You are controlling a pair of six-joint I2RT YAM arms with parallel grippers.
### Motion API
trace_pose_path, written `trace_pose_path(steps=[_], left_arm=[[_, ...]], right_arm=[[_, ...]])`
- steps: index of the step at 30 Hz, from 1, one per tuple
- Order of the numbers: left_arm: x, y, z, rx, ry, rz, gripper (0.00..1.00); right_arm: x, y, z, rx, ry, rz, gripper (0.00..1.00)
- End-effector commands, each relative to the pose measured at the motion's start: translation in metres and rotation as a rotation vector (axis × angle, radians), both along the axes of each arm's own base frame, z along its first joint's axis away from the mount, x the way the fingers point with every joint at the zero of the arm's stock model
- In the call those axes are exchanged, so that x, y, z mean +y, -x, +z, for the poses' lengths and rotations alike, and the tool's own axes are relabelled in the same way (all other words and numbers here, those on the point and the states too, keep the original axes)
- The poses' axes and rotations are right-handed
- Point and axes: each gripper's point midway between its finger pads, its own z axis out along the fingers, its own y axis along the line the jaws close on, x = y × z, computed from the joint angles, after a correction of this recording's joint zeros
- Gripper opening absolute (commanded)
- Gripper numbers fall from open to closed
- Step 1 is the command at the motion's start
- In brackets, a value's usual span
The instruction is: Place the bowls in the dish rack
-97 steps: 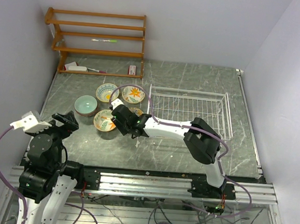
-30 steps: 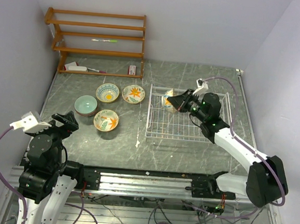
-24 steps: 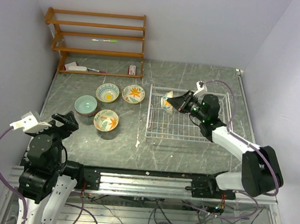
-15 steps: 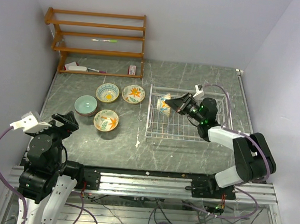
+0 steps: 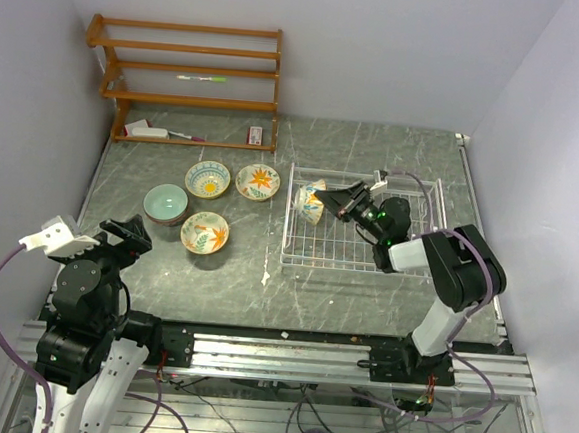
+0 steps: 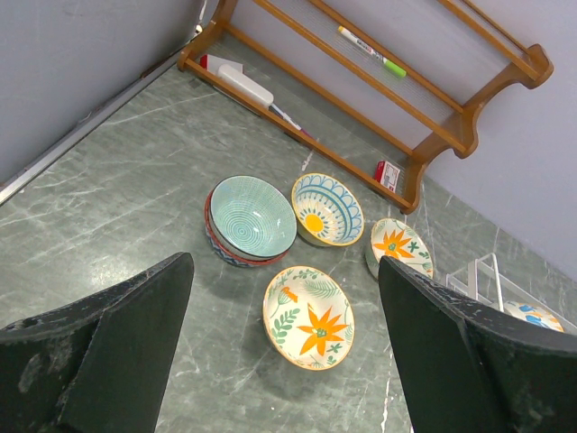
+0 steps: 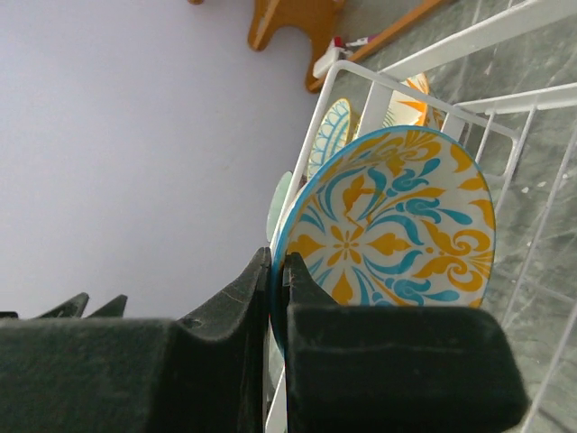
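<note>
My right gripper (image 5: 328, 200) (image 7: 278, 267) is shut on the rim of a blue-and-yellow patterned bowl (image 5: 310, 201) (image 7: 397, 221). It holds the bowl on edge at the left end of the white wire dish rack (image 5: 358, 267) (image 7: 431, 51). Other bowls sit on the table left of the rack: a pale teal one (image 5: 165, 204) (image 6: 251, 216) stacked on a reddish one, a blue-rimmed one (image 5: 207, 179) (image 6: 327, 209), an orange-flower one (image 5: 258, 182) (image 6: 400, 245) and a leaf-patterned one (image 5: 205, 232) (image 6: 308, 317). My left gripper (image 5: 128, 235) (image 6: 287, 361) hangs open near the front left, to the left of the bowls on the table.
A brown wooden shelf unit (image 5: 186, 68) stands at the back left with a marker pen (image 5: 202, 77) on it and small items on its lowest board. A small white scrap (image 5: 266, 274) lies on the table by the rack's near-left corner. Walls close in on both sides.
The right arm carried the bowl from the table's left group into the rack, then shifted it left to the rack's end and tipped it on edge. The left arm has not moved.
</note>
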Motion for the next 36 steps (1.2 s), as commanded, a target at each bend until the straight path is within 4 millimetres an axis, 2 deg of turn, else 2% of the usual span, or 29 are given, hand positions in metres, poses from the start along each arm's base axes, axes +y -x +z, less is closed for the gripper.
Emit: trace_pose_path(steps=[1, 5, 7, 16, 21, 31, 36], left_arm=[[0.002, 0.003, 0.012, -0.036, 0.001, 0.005, 0.95], [0.002, 0.003, 0.012, -0.038, 0.001, 0.005, 0.95], [0.002, 0.003, 0.012, -0.037, 0.001, 0.005, 0.95], [0.002, 0.003, 0.012, -0.036, 0.001, 0.004, 0.95], [0.002, 0.003, 0.012, -0.038, 0.001, 0.005, 0.95], [0.002, 0.004, 0.012, -0.039, 0.002, 0.005, 0.95], [0.001, 0.003, 0.012, -0.038, 0.002, 0.003, 0.95]], right_arm=[[-0.007, -0.002, 0.018, -0.053, -0.131, -0.027, 0.00], [-0.014, -0.004, -0.002, 0.007, -0.128, -0.071, 0.01], [-0.018, -0.004, -0.012, 0.043, -0.111, -0.091, 0.08], [-0.040, -0.004, -0.050, 0.153, -0.003, -0.206, 0.17], [-0.048, -0.005, -0.060, 0.178, 0.060, -0.241, 0.26], [-0.067, -0.004, -0.072, 0.227, 0.210, -0.327, 0.29], [-0.073, -0.003, -0.072, 0.232, 0.273, -0.343, 0.30]])
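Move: The patterned bowl I hold by its rim in my right hand is centred about 3 cm left and 2 cm back of my pads. The spot for it in the dish rack's left end is some 4 cm back and 4 cm below. The rack's left rail runs 8 cm to the left, and the orange-flower bowl sits roughly 15 cm left, 1 cm ahead. From my left hand, the held bowl is about 35 cm right, 15 cm ahead, 14 cm below. With the bowl's rim in my right hand, I pause with barely a roll, then ease my fingers open to about a quarter, loosening the pinch while the rim stays between them. At the same time I carry the hand some 6 cm right, further along the rack, sinking about 3 cm and swinging the fingers clockwise by roughly 20 degrees. ##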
